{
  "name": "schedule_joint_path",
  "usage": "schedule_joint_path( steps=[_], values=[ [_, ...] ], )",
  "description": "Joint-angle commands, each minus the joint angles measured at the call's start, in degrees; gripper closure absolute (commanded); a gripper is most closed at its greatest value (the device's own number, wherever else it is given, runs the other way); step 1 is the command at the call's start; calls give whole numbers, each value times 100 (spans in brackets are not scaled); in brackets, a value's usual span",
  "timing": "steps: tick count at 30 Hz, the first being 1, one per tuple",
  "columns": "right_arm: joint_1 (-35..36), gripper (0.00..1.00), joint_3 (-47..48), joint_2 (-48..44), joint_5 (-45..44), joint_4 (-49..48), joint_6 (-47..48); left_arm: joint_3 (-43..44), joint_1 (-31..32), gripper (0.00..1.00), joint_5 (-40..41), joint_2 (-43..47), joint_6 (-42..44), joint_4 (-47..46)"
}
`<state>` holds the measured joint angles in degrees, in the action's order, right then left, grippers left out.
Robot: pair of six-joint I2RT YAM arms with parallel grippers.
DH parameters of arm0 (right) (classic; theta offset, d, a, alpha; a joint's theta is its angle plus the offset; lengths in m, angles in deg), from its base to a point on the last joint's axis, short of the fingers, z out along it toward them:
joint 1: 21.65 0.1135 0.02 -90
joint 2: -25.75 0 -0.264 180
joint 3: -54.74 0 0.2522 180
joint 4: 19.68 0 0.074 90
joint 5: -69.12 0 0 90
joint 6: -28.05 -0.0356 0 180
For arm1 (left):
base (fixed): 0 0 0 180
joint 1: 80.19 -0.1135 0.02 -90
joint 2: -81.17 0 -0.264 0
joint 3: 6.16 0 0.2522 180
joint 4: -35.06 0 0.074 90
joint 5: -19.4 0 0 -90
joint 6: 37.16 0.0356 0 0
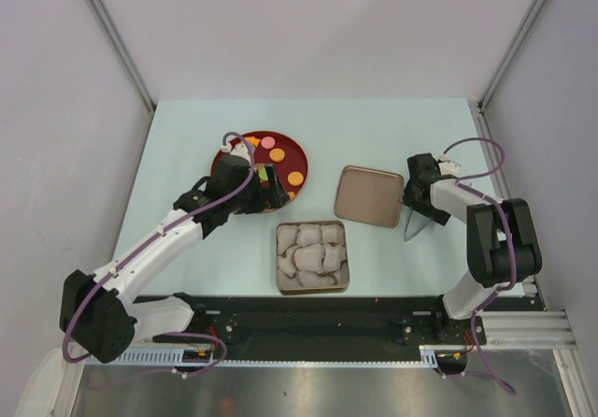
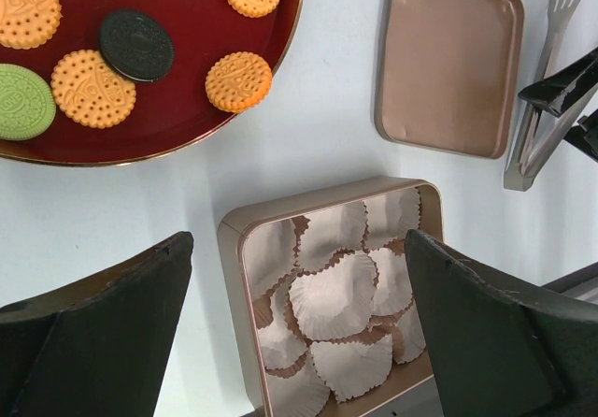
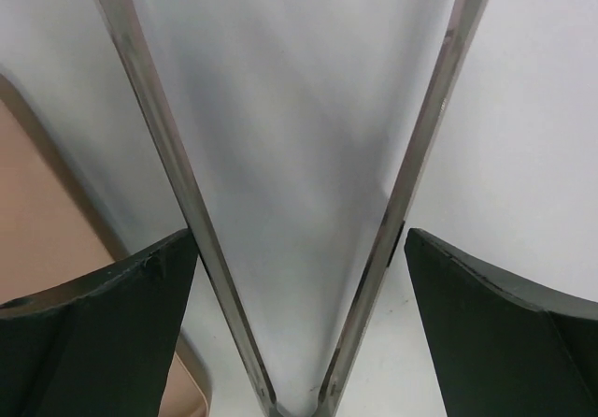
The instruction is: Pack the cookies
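Note:
The cookies lie on a dark red plate: an orange cookie, a dark brown one and a green one among them, with a pink cookie near the far rim. My left gripper hovers over the plate's near right edge, open and empty; in its wrist view the left gripper frames the gold tin. My right gripper is open, its fingers straddling the two arms of the steel tongs lying on the table.
The gold tin holds several crumpled white paper cups and sits at the table's near centre. Its flat lid lies to the right, next to the tongs. Grey walls enclose the pale table.

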<state>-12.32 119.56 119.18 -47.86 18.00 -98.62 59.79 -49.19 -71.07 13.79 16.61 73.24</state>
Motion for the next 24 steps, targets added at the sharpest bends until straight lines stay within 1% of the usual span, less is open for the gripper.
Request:
schedule_joint_path(
  steps=[1,5,7,11,12,14,16,17,18,19,24],
  values=[
    [-53,0,158,307,272,-81,151,-6,37,0,-67,-30,-113,-210],
    [-71,2,211,614,518,-89,169,-24,46,0,-32,-39,-121,-201],
    [-71,8,149,677,580,-124,125,-33,46,0,-32,-39,-113,-184],
    [-71,15,-18,589,624,-230,72,-24,55,0,3,-56,-104,-175],
    [-62,20,-44,493,607,-239,80,-24,64,0,3,-65,-104,-184],
    [-79,26,-106,431,598,-248,72,-15,72,0,-14,-92,-104,-184],
    [-71,38,-150,369,606,-239,89,-6,81,0,-15,-109,-104,-184],
    [-97,42,-167,369,615,-239,89,-6,81,0,-6,-118,-104,-184],
    [-89,56,-185,334,607,-230,72,-15,90,0,-14,-118,-112,-184],
    [-97,57,-202,317,606,-239,80,-15,90,0,-6,-118,-113,-184],
    [-88,58,-229,167,527,-169,63,-33,125,0,38,-109,-113,-175]
  ],
)
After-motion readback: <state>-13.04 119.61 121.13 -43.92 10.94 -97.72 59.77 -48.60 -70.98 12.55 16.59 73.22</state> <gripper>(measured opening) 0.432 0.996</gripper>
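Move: Around the right hand's wide-open fingers, the tongs lie splayed in a V, hinge towards the base, their middle about 3 cm ahead, 2 cm right and 1 cm below. The brown tray is some 14 cm to this hand's left, 3 cm farther out and 2 cm lower; the cookie box is about 29 cm left and 12 cm back, roughly level in height. From the left hand the tongs lie about 41 cm right, 6 cm ahead and 15 cm lower. Sliding forward about 3 cm and slightly left, low over the table, the right hand runs along the tongs away from their hinge, then closes its fingers from wide open to a bit under half, squeezing the two metal arms towards each other from outside. It barely tilts and ends with a finger on each arm. ##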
